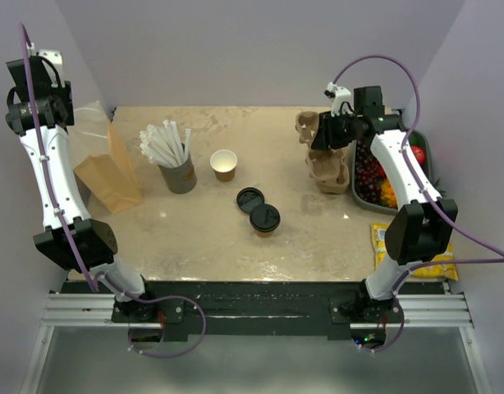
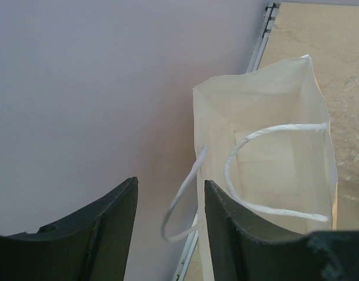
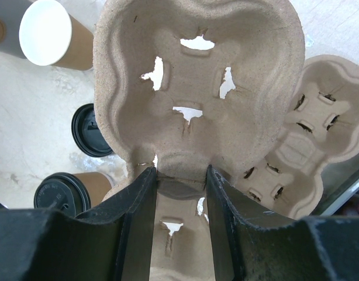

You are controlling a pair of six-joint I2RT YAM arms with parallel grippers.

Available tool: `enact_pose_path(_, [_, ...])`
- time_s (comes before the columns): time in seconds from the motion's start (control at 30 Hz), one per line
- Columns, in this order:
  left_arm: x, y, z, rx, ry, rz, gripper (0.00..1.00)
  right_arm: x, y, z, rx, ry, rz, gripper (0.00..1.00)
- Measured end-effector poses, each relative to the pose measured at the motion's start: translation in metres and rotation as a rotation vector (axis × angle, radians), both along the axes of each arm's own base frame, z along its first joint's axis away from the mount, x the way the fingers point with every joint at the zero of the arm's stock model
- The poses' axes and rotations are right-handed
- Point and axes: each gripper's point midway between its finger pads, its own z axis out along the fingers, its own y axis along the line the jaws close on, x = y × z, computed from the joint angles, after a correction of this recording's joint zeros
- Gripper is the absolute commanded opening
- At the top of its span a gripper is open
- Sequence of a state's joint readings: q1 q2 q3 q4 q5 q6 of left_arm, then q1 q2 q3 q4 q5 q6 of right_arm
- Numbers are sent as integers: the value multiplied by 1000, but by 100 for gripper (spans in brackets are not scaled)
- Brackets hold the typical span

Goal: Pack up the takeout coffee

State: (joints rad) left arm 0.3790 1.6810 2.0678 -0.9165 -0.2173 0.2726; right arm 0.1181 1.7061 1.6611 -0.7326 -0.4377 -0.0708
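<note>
The takeout coffee (image 1: 265,219), a short brown cup with a black lid, stands upright mid-table, also low left in the right wrist view (image 3: 68,193). At the far left the paper bag (image 1: 108,172) stands open, its pale inside (image 2: 267,105) showing in the left wrist view. My left gripper (image 2: 171,196) hangs above the bag's wall-side edge, open, with a white handle loop (image 2: 179,216) between its fingers, untouched. My right gripper (image 3: 179,175) is shut on the centre ridge of a pulp cup carrier (image 3: 197,76), lifted at the far right (image 1: 311,127).
A loose black lid (image 1: 250,199) lies beside the coffee. A lidless brown cup (image 1: 224,164) and a grey cup of white straws (image 1: 176,164) stand behind. More carriers (image 1: 330,172) are stacked under the right gripper. A fruit tray (image 1: 375,176) and a yellow packet (image 1: 416,246) sit right.
</note>
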Motion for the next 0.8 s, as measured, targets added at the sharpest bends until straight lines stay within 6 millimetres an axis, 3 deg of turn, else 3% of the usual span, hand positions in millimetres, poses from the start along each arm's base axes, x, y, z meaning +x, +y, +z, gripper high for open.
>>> enact_pose_path(0.23, [-5,0,-5,2,33,-1,33,1,0,-5,-1,11,0,12])
enact_pose_path(0.3, [-5,0,-5,0,36,-1,20,1,0,-5,-1,12,-1,12])
enact_pose_path(0.37, [-6,-1,-6,-1,41,-3,0,1,0,-5,-1,12,-1,12])
enact_pose_path(0.63, [-4,-10,-1,-3,46,-80,0,2,1,-5,-1,9,2,11])
enact_pose_path(0.8, [-3,-24,34,43,-30,-183,0,4,6,2,-4,-16,19,11])
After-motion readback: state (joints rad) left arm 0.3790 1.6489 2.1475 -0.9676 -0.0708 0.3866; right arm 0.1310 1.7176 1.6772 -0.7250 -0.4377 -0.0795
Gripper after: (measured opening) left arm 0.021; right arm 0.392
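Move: The near handle of the paper bag already stands between the left hand's open fingers, about 1 cm ahead of and below the hand point. The bag's body is centred about 8 cm to the right, 5 cm ahead and some 22 cm below, while its second handle loop rises about 7 cm to the right and 3 cm ahead, 3 cm lower. The straw cup stands roughly 29 cm right, 8 cm ahead and 31 cm down. From the right hand, the near handle lies about 66 cm left, 3 cm back and 13 cm higher. The left hand almost stays in place, easing under 1 cm down and back, while its fingers close from about half open to shut and pinch the near white handle of the paper bag between their tips. Then, keeping the pinch, it quickly pulls the handle up about 4 cm from its lowest point and some 2 cm to the right, the wrist turning about 10 degrees clockwise. ##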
